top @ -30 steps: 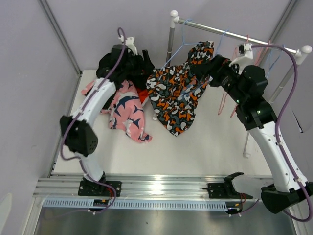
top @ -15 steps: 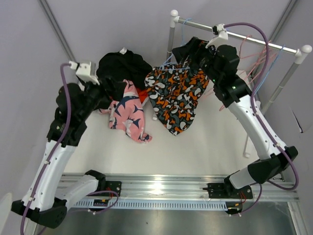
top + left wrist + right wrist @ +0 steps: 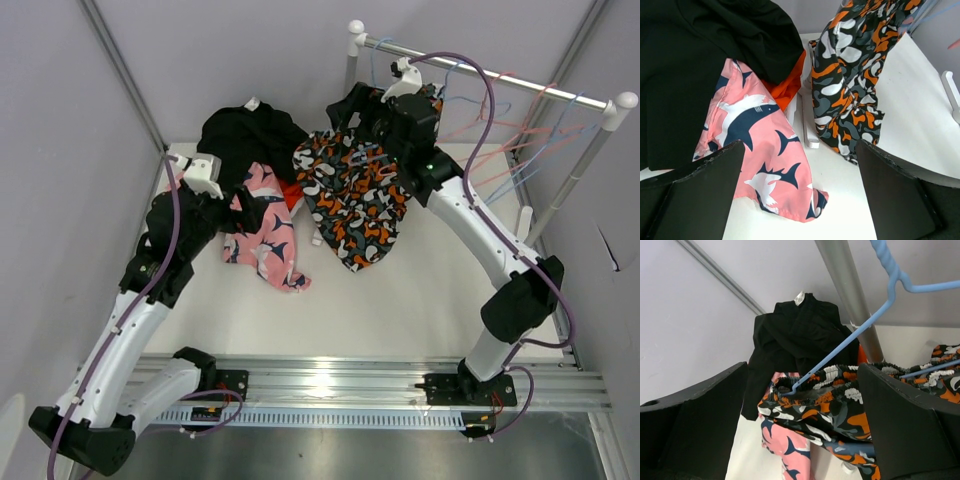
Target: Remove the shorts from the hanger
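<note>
The orange, black and white blotch shorts (image 3: 355,195) hang by their waistband (image 3: 840,405) from a blue hanger (image 3: 850,337) at the rail's left end. My right gripper (image 3: 345,118) is open, its fingers (image 3: 910,420) either side of that waistband without closing on it. Pink shorts (image 3: 262,235) with dark sharks, black shorts (image 3: 245,135) and a strip of orange-red shorts (image 3: 291,192) lie heaped on the table. My left gripper (image 3: 232,208) hovers open over the pink shorts (image 3: 755,145), holding nothing.
The metal rail (image 3: 480,72) carries several empty blue and pink hangers (image 3: 520,130) to the right. Its upright post (image 3: 850,295) stands just behind the blotch shorts, and its white foot (image 3: 809,125) rests on the table between the piles. Walls close in left and behind.
My left gripper has drawn back from the black pile toward the near left. My right gripper has swung left along the rail to the blotch shorts' waistband.
</note>
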`<control>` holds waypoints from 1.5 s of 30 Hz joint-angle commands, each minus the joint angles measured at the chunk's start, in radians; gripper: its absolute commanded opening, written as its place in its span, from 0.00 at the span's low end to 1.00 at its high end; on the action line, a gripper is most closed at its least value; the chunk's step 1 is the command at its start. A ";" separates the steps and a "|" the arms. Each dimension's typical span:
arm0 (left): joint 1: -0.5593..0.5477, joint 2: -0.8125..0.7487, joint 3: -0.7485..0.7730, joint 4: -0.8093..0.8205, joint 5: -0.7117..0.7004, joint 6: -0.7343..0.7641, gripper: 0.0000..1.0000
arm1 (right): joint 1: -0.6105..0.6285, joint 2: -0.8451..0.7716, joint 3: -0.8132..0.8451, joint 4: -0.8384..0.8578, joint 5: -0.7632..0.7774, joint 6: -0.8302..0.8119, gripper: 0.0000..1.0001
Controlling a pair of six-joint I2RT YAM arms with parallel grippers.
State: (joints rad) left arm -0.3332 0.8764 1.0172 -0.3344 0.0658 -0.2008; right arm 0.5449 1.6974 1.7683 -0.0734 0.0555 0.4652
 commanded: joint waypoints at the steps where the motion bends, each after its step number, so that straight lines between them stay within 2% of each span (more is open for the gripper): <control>1: 0.003 -0.033 -0.006 0.064 0.023 0.008 0.99 | 0.015 0.019 0.048 0.106 0.043 -0.022 0.95; 5: 0.008 -0.039 -0.017 0.071 0.028 0.001 0.99 | 0.032 0.047 0.045 0.127 0.056 -0.023 0.91; 7: 0.011 -0.036 -0.019 0.071 0.034 -0.005 0.99 | 0.039 0.064 0.048 0.135 0.063 -0.025 0.83; 12: 0.023 -0.033 -0.019 0.069 0.052 -0.011 0.99 | 0.052 0.074 0.048 0.135 0.073 -0.019 0.45; 13: 0.032 -0.034 -0.022 0.072 0.054 -0.011 0.99 | 0.053 0.067 0.048 0.126 0.079 -0.019 0.30; 14: 0.037 -0.034 -0.025 0.074 0.057 -0.014 0.99 | 0.055 0.062 0.046 0.118 0.084 -0.019 0.23; 15: 0.040 -0.034 -0.023 0.078 0.069 -0.015 0.99 | 0.058 0.055 0.043 0.106 0.093 -0.019 0.12; 18: 0.046 -0.030 -0.026 0.078 0.094 -0.015 0.99 | 0.064 0.004 0.017 0.077 0.116 -0.019 0.00; 21: 0.040 -0.049 -0.038 0.113 0.193 -0.009 0.99 | 0.079 -0.090 -0.052 0.089 0.141 -0.019 0.00; 23: 0.020 -0.063 -0.046 0.142 0.307 -0.006 0.99 | 0.092 -0.160 -0.091 0.090 0.153 -0.022 0.00; 25: -0.045 -0.068 -0.034 0.164 0.371 -0.008 0.99 | 0.101 -0.200 -0.099 0.078 0.170 -0.025 0.00; 29: -0.173 -0.050 0.006 0.207 0.362 -0.025 0.99 | 0.109 -0.289 -0.102 0.038 0.176 -0.010 0.00; 36: -0.352 0.019 -0.064 0.388 0.296 -0.071 0.99 | 0.109 -0.380 -0.112 0.000 0.205 0.046 0.00; 45: -0.483 0.205 -0.071 0.572 0.206 -0.017 0.99 | 0.109 -0.479 -0.148 -0.065 0.244 0.162 0.00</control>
State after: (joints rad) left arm -0.7918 1.0328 0.9443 0.1154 0.3222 -0.2424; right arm 0.6544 1.3018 1.6005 -0.2283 0.2543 0.6151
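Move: The blue hanger's left arm slants between the right hand's open fingers, about 1 cm ahead, 2 cm left and 3 cm below. The patterned shorts hang from it, their middle level fore and aft, 2 cm right and 18 cm below. The hook on the rail is some 6 cm ahead, 6 cm right and 12 cm up. From the left hand, the shorts lie about 10 cm ahead, 21 cm right and 8 cm lower; the pink garment is 15 cm ahead, 2 cm right and 25 cm below. Blue wire is pinched as the right hand eases about 3 cm left and down and shuts its fingers on the hanger's arm. It then pulls back some 13 cm while lifting about 9 cm and drifting right, to bring the hook up off the rail. The open left hand, after pausing, swings about 19 cm right towards the shorts and back 8 cm, turning some 40 degrees clockwise. ##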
